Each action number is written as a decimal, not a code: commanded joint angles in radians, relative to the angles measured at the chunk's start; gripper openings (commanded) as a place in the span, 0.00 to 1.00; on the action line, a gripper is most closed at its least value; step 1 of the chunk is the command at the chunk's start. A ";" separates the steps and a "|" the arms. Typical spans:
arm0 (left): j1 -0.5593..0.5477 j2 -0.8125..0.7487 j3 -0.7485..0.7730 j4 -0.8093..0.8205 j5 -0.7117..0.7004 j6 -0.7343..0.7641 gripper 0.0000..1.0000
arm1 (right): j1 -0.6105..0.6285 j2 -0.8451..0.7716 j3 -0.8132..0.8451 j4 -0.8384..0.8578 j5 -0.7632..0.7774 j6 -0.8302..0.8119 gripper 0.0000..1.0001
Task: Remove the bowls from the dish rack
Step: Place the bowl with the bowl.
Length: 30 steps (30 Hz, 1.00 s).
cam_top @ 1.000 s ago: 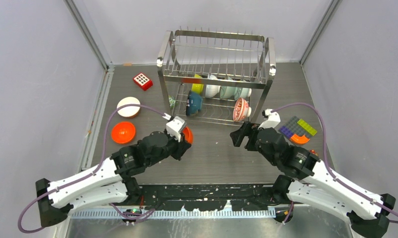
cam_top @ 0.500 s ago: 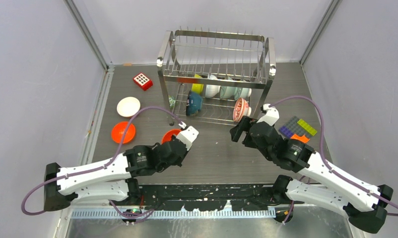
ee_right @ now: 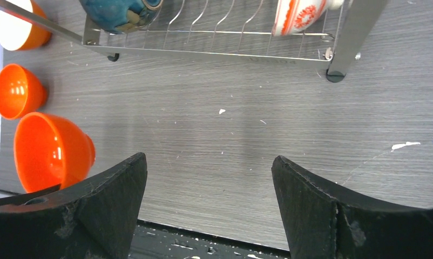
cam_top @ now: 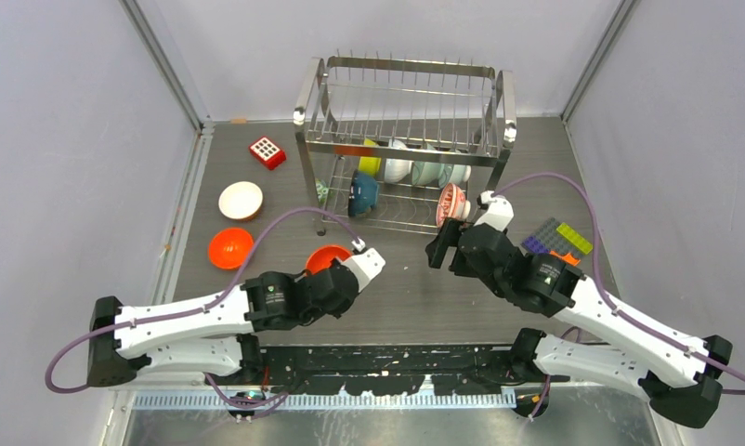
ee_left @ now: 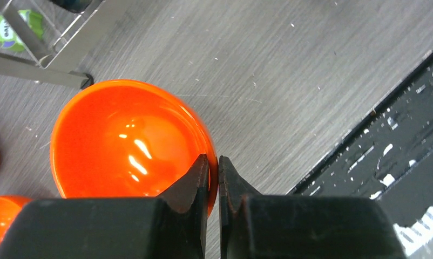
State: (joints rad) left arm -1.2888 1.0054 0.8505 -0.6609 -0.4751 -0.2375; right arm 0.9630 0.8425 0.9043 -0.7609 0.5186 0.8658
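My left gripper [ee_left: 213,162] is shut on the rim of an orange bowl [ee_left: 122,140], one finger inside and one outside. The bowl [cam_top: 324,257] sits low over the table in front of the dish rack [cam_top: 406,139]; I cannot tell if it touches. The rack's lower tier holds a yellow bowl [cam_top: 370,165], a white bowl [cam_top: 397,165], a teal bowl [cam_top: 431,172], a dark blue bowl [cam_top: 363,193] and a red-and-white patterned bowl [cam_top: 450,204]. My right gripper [ee_right: 209,162] is open and empty, just short of the rack's front rail [ee_right: 203,51], below the patterned bowl [ee_right: 300,13].
A white bowl [cam_top: 241,200] and another orange bowl [cam_top: 230,248] stand on the table at the left. A red block with white dots [cam_top: 267,151] lies at the back left. Flat toy bricks [cam_top: 559,240] lie to the right of the rack. A black strip runs along the near edge [ee_right: 203,237].
My left arm has stretched lower and flatter, carrying the orange bowl down and slightly left in front of the rack. My right gripper has stayed near the rack, still open.
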 commanded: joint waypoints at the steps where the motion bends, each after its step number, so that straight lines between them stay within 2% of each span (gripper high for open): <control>1: -0.023 -0.029 0.036 -0.001 0.095 0.130 0.00 | 0.007 0.015 0.093 -0.008 -0.030 -0.071 0.89; 6: -0.030 -0.080 0.028 -0.067 0.158 0.247 0.00 | 0.008 0.036 0.152 -0.038 -0.072 -0.117 0.89; 11: -0.030 -0.179 -0.020 -0.058 0.327 0.363 0.00 | 0.008 0.089 0.203 -0.091 -0.142 -0.151 0.89; 16: -0.029 -0.231 -0.037 -0.035 0.380 0.426 0.00 | 0.015 0.171 0.246 -0.088 -0.219 -0.182 0.89; 24: -0.030 -0.196 -0.019 -0.025 0.470 0.491 0.00 | 0.122 0.358 0.326 -0.028 -0.245 -0.192 0.89; 30: -0.041 -0.155 0.003 -0.048 0.502 0.521 0.00 | 0.128 0.408 0.326 0.029 -0.252 -0.188 0.89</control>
State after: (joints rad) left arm -1.3167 0.8494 0.8127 -0.7238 -0.0143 0.2310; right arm 1.0912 1.2396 1.1881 -0.7940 0.2729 0.6888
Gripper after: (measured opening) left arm 0.096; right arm 0.893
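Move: The orange bowl, already pinched by its rim in the left hand, has its middle about 5 cm ahead of that hand and 3 cm to its left. The placed orange bowl is some 26 cm left, 8 cm ahead and well below. From the empty right hand, the held bowl lies about 21 cm left, level fore and aft, and 5 cm lower; the patterned bowl stands about 12 cm straight ahead, the blue bowl 13 cm ahead and 18 cm left, both lower. Keeping its shut pinch on the orange bowl's rim, the left hand draws back about 7 cm towards the base and turns clockwise nearly 40 degrees. The open right hand comes some 10 cm left towards the held bowl, rising about 3 cm and then sinking as far again; it eases slightly back, turns counter-clockwise and tips down a little, its fingers staying wide. ##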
